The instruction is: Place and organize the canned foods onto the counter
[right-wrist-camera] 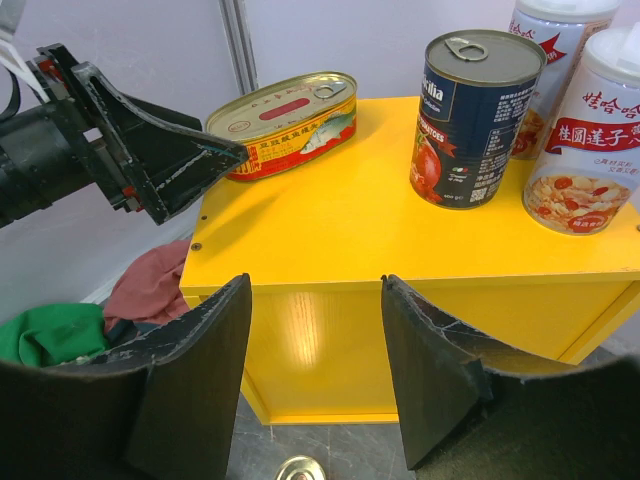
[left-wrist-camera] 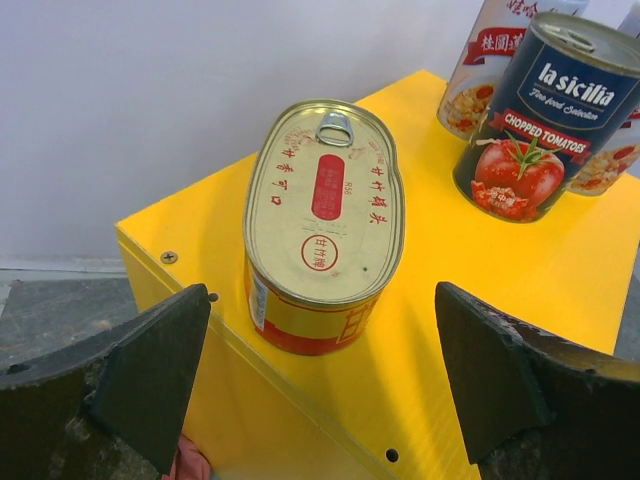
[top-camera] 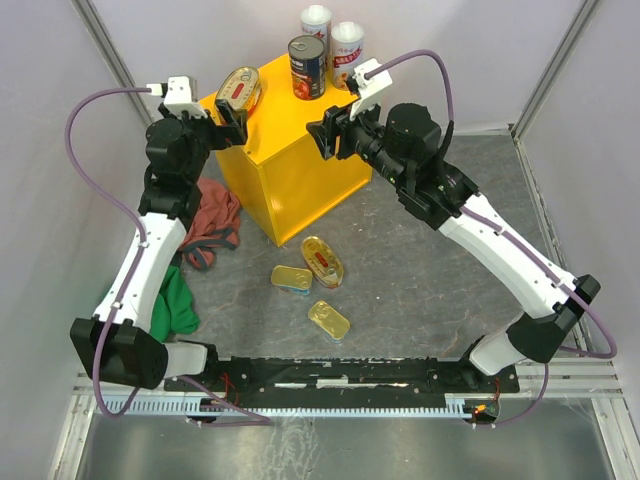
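The yellow counter carries an oval gold tin at its left corner, a dark tomato can and two white-topped red-label cans at the back. My left gripper is open and empty, its jaws just short of the oval tin, not touching. My right gripper is open and empty at the counter's right side, facing the yellow box. On the floor lie an oval tin and two rectangular gold tins.
A red cloth and a green cloth lie on the grey floor left of the counter, by my left arm. White walls close in at the back and sides. The arms' base rail runs along the near edge.
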{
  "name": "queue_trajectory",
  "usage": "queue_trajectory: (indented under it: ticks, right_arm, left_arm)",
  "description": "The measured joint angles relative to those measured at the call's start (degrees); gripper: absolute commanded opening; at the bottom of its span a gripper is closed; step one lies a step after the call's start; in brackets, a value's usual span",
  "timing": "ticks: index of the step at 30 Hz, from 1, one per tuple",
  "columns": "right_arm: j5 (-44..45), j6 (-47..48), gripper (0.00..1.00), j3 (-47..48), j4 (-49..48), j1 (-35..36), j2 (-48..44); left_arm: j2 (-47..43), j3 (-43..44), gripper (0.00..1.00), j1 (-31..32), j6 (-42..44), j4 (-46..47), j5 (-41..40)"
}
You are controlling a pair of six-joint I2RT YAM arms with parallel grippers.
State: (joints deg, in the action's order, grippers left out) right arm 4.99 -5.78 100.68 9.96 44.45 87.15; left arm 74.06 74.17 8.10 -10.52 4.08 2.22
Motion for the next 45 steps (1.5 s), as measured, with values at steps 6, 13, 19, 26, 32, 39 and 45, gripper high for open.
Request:
queue_trajectory:
  ticks: [6,13,19,26,32,39,45]
  right_arm:
    - [0.0,0.9,0.63,-0.4,-0.1,0.0,-0.5]
    - [0.2,1.0,0.63,-1.8,0.0,-0.5,-1.6]
    - [0.1,0.9,0.63,-3.0,0.0,-0.6,-1.9]
    - [0.1,1.2,0.63,-4.6,-0.1,-0.8,-2.2]
    - [0.0,1.2,0.64,-6.7,-0.2,-1.7,-3.0]
    - [0.1,1.6,0.64,-7.8,-0.5,-2.1,-4.2]
    - [0.1,2.1,0.64,-7.8,-0.6,-2.3,-4.7]
  left_arm:
    - [2.1,0.0,0.99,0.0,1.3,0.8,1.4]
    - [4.4,1.0,0.99,0.0,4.0,1.1,2.0]
    - [5.9,1.2,1.00,0.0,5.8,3.0,3.5]
    - [8.1,1.7,0.96,0.0,8.8,5.4,6.1]
    - [9.1,1.7,0.79,-0.2,11.0,7.4,9.2]
    - [10.5,1.7,0.77,-1.5,12.8,10.4,14.7]
    - [11.5,1.7,0.77,-2.4,12.7,12.3,17.5]
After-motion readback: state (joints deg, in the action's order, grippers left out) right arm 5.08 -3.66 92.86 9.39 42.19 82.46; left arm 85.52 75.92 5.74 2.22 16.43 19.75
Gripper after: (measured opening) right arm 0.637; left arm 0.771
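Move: Ahead of the left hand by some 7 cm, 2 cm to its right and 3 cm lower, the oval can lies near the yellow counter's left end. The tomato can stands about 5 cm farther out than the oval can and 12 cm to its right; the nearer white can is about 15 cm ahead of the left hand and 21 cm to its right. From the right hand, the oval can is roughly 16 cm ahead, 19 cm left and 8 cm down. Reaching forward about 5 cm, sinking early by some 2 cm and then easing 3 cm to the right, the left hand brings its open fingers either side of the oval can's near end. Its wrist rolls left side up and swings clockwise, each about 15 degrees, as the fingers partly close and pinch the can's sides. The right hand backs away, nearly 3 cm right and as much down. ##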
